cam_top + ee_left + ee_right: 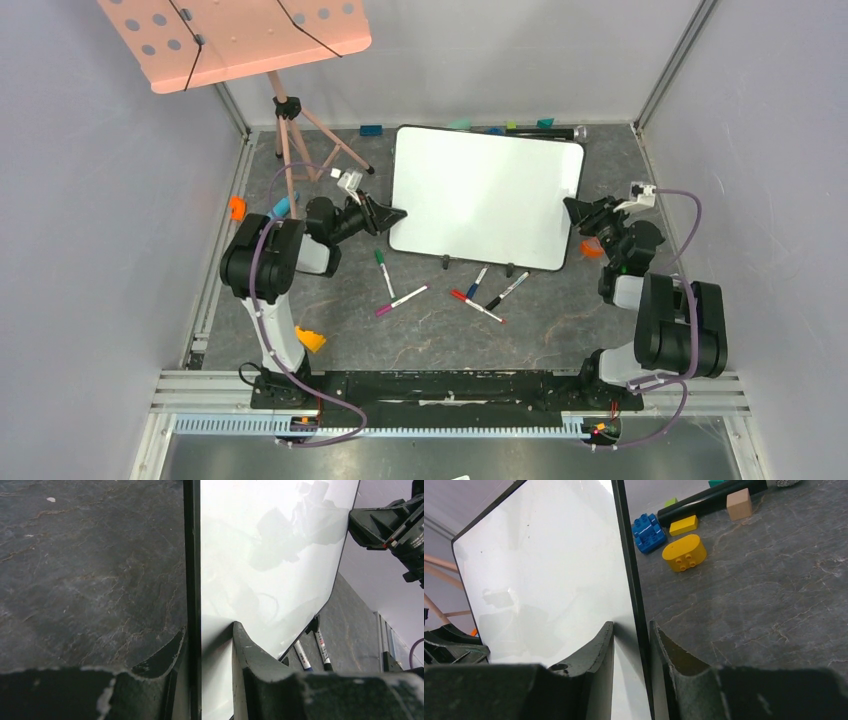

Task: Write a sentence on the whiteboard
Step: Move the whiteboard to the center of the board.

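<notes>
The whiteboard (485,195) (270,555) (539,565) is a glossy white board with a thin black frame, in the middle of the table. Its face is blank; no sentence shows on it. My left gripper (398,213) (207,630) is shut on the board's left edge, with one finger on the white face and the other behind the frame. My right gripper (572,207) (631,625) is shut on the right edge in the same way. Two small black feet (445,262) stick out along the board's near edge.
Several markers lie in front of the board: green (383,270), pink (402,300), red (476,305), blue (477,283), black (507,290). A pink music-stand tray (235,40) on a tripod (290,130) stands back left. Toy blocks (649,530) and a black tube (545,132) lie behind the board.
</notes>
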Robot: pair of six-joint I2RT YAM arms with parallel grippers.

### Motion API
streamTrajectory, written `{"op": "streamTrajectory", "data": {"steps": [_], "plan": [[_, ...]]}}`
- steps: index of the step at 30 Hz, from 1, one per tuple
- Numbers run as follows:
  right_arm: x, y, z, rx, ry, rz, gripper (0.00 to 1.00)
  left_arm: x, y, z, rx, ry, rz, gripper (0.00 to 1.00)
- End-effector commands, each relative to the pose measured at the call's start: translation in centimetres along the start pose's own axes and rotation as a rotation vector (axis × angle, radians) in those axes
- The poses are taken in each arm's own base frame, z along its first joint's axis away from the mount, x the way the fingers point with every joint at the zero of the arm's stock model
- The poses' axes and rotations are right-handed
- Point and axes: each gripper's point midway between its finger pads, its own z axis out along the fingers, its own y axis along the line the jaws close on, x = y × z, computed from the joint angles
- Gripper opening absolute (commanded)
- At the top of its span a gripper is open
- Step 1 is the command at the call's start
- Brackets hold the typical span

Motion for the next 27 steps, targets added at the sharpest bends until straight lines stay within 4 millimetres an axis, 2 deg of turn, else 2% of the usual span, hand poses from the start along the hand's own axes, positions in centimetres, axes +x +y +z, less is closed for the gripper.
{"op": "streamTrajectory", "data": {"steps": [1, 9, 13, 14, 16, 17, 19, 22, 27], "plan": [[2.7, 7.3, -1.6, -0.272, 0.073, -0.016, 0.09, -2.9, -2.5, 0.2, 0.025, -0.113, 0.183, 0.27], [3.5, 9.8, -3.3, -0.339, 0.053, -0.036, 0.1, -1.3, -3.4, -2.7, -0.021, -0.097, 0.188, 0.3], [3.9, 10.5, -3.8, -0.358, 0.055, -0.036, 0.1, -1.1, -3.8, -3.9, -0.04, -0.101, 0.193, 0.32], [3.9, 10.6, -4.0, -0.36, 0.055, -0.036, 0.1, -1.2, -3.9, -4.2, -0.043, -0.104, 0.192, 0.34], [4.2, 10.6, -4.2, -0.358, 0.064, -0.04, 0.13, -1.2, -3.7, -4.8, -0.059, -0.101, 0.182, 0.43], [4.3, 10.6, -4.2, -0.356, 0.067, -0.045, 0.17, -1.2, -3.4, -5.0, -0.078, -0.096, 0.17, 0.47], [4.3, 10.3, -4.2, -0.338, 0.069, -0.056, 0.34, -1.2, -3.0, -5.5, -0.102, -0.079, 0.144, 0.57], [4.1, 9.5, -3.9, -0.291, 0.071, -0.067, 0.51, -1.5, -3.0, -5.7, -0.106, -0.07, 0.135, 0.69], [3.5, 8.4, -3.2, -0.217, 0.075, -0.088, 0.67, -2.1, -2.8, -6.0, -0.142, -0.064, 0.136, 0.72]]}}
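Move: Behind the markers lies the spot for the whiteboard; its middle is about 17 cm to the right of the left hand and 3 cm back, and some 27 cm to the left of the right hand and 2 cm back. On the table, roughly 9 cm below the left hand, the green marker lies about 10 cm back and 2 cm left, the pink marker 17 cm back and 1 cm right. From the right hand the black marker is 13 cm back, 15 cm left and 14 cm down. Dragging the whiteboard between them by its side edges, both hands draw it back towards their bases and to the left, about 5 cm each way, at nearly constant height. Near the end both grippers open wide around the edges, the left first, each turning some 10 degrees counter-clockwise; the right slides on leftwards as it loosens. ##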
